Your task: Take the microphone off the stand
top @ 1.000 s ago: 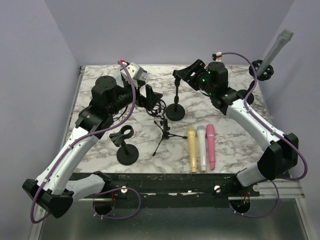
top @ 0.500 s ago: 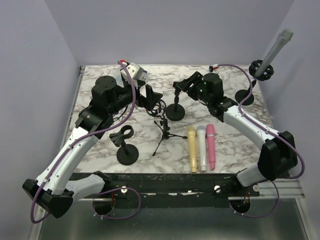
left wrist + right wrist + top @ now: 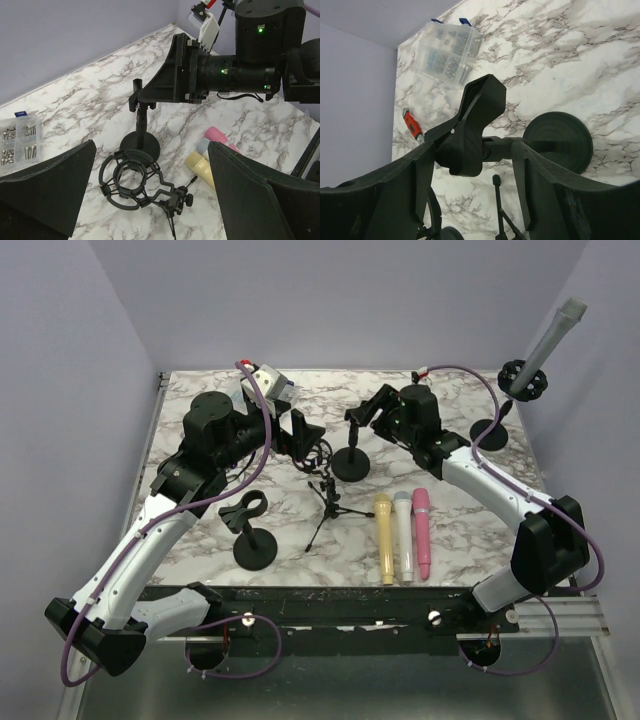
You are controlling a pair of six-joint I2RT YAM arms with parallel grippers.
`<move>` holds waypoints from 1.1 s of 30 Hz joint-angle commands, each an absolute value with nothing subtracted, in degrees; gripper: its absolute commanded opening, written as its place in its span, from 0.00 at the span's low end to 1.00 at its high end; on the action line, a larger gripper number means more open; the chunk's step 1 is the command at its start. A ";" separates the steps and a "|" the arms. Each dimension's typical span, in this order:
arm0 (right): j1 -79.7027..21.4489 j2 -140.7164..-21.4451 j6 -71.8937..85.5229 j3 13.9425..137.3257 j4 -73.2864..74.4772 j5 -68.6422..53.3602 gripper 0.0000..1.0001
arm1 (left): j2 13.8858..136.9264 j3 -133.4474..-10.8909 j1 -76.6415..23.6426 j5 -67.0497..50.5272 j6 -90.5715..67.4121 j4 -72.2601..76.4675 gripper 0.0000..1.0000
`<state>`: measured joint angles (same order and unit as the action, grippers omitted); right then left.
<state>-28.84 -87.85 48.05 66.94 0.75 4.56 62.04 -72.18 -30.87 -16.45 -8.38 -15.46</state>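
A grey microphone (image 3: 548, 335) stands tilted in a black shock-mount stand (image 3: 524, 380) at the table's far right edge, with neither gripper near it. My right gripper (image 3: 366, 412) is open, and its fingers straddle the empty clip (image 3: 470, 125) of a round-based stand (image 3: 351, 462) at the table's middle; I cannot tell whether they touch it. My left gripper (image 3: 305, 436) is open and empty, hovering above an empty shock mount on a small tripod (image 3: 132, 180).
Yellow (image 3: 384, 537), white (image 3: 404, 535) and pink (image 3: 422, 530) microphones lie side by side near the front. Another empty clip stand (image 3: 253, 540) is at front left. A clear screw box (image 3: 270, 382) sits at the back, with a red-handled tool (image 3: 412, 125) near it.
My right gripper has moved down until its fingers are on both sides of the middle stand's clip. The left arm has not moved.
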 commanded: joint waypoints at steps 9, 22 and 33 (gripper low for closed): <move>-29.49 -84.75 30.50 79.68 16.85 21.63 0.91 | 61.26 -71.54 -31.51 -16.93 -8.33 -13.76 0.98; -21.78 -81.53 11.86 88.84 16.86 53.63 0.99 | 60.40 -71.45 -33.08 -17.07 -8.44 -13.57 0.98; -6.48 -86.11 7.96 96.35 14.73 54.39 0.96 | 59.85 -71.23 -34.45 -15.82 -7.60 -13.72 0.98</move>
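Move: The silver microphone still in its stand is the next thing, about 35 cm to the right of the right hand, 11 cm farther out and some 16 cm higher. The emptied stand's clip sits between that hand's fingertips, about 2 cm ahead and 3 cm left, while the pink microphone lies 12 cm right, 16 cm nearer the base and 22 cm below. From the left hand the silver microphone is roughly 50 cm right and 24 cm ahead, at its own height. Rightward and upward, slowly at first and then in a fast sweep of some 32 cm across and 19 cm up, the right hand lets go of the empty stand's clip and heads for the silver microphone. Its partly open fingers spread wide, and the wrist swings clockwise by about 55 degrees while rolling left side down, leaving the fingers nearly level and pointing forward-right at the microphone, still short of it. ##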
